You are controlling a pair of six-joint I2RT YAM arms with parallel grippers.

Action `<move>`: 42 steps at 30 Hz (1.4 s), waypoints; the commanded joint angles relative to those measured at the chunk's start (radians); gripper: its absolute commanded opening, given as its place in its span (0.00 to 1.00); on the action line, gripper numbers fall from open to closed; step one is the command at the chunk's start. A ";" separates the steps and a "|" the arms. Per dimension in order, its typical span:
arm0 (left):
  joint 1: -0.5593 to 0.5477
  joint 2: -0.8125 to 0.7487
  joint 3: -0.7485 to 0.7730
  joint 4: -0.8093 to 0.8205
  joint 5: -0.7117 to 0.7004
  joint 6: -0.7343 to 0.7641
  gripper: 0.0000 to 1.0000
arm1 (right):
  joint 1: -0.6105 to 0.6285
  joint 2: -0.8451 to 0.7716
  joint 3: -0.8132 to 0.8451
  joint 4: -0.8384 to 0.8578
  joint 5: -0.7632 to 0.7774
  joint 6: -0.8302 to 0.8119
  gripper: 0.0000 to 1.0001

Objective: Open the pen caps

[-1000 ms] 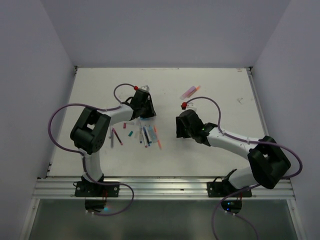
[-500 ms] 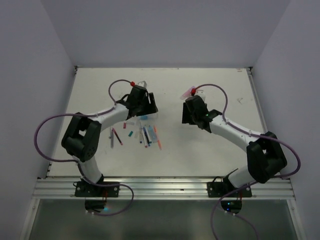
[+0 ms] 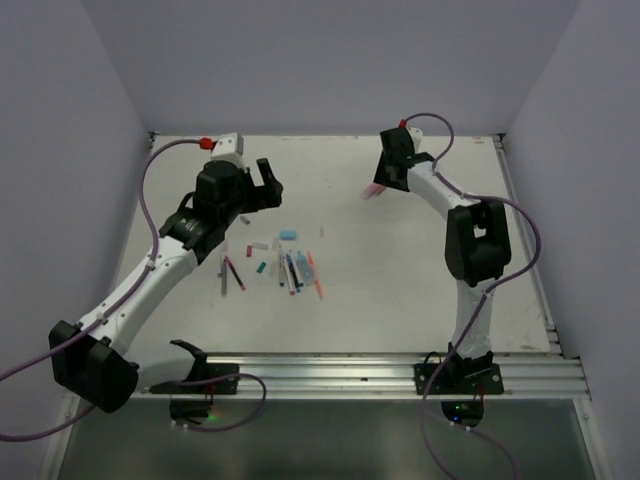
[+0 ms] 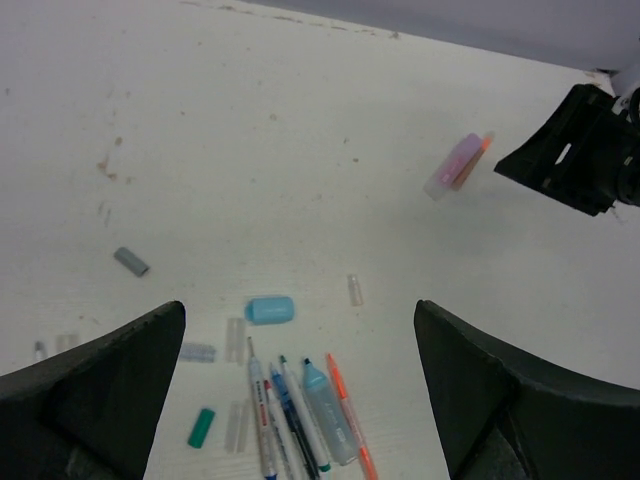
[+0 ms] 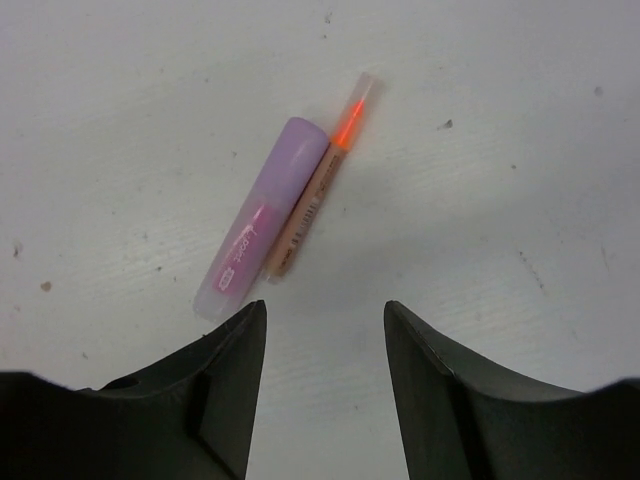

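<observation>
Several uncapped pens [image 4: 300,405] lie side by side at the bottom of the left wrist view, a light blue marker and an orange pen among them. Loose pen caps lie around them: a light blue one [image 4: 270,310], a grey one [image 4: 131,262], a teal one [image 4: 201,427] and a clear one [image 4: 354,290]. My left gripper [image 4: 300,330] hangs wide open above them, holding nothing. Farther back, a capped pink-purple marker [image 5: 262,215] and a capped orange pen [image 5: 318,185] lie touching. My right gripper [image 5: 325,310] is open just short of them.
A dark red pen [image 3: 234,272] and a grey pen [image 3: 222,282] lie left of the pen cluster [image 3: 297,270]. White walls close in the table [image 3: 420,280] at the back and sides. A metal rail [image 3: 330,372] runs along the near edge.
My left gripper has opened wide and lifted back and left, away from the pen cluster; the light blue cap now lies on the table. My right arm has reached far back to the pink-purple marker.
</observation>
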 commanded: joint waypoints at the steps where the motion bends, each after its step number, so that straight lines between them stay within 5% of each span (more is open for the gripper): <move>1: 0.033 -0.055 -0.056 -0.083 -0.052 0.128 1.00 | -0.019 0.101 0.129 -0.069 -0.051 0.026 0.54; 12: 0.049 -0.156 -0.178 -0.072 -0.087 0.197 1.00 | -0.028 0.256 0.273 -0.088 -0.062 0.038 0.52; 31: 0.061 -0.159 -0.202 -0.048 -0.070 0.196 1.00 | -0.045 0.302 0.233 -0.120 -0.014 0.041 0.42; 42: 0.067 -0.151 -0.202 -0.034 0.000 0.170 1.00 | -0.068 0.146 0.036 -0.086 0.006 0.023 0.00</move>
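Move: Ahead of the right hand, about 8 cm out, in line with it and 8 cm below, lies the middle of the orange pen, slanting so that its near end points back and to the left. The purple highlighter lies close along its left side, some 6 cm ahead of the hand and 3 cm to its left. From the raised left hand, the orange pen is roughly 23 cm ahead, 36 cm to the right and 24 cm lower. Sinking about 7 cm while easing a little forward, the right hand comes down over the orange pen's near part, fingers tipping slightly steeper. They close from half open, the hand shifting 2 cm right late on, and pinch the barrel near its rear end. The empty left hand retreats left, down and back, rolling its left side up, fingers wide open. ##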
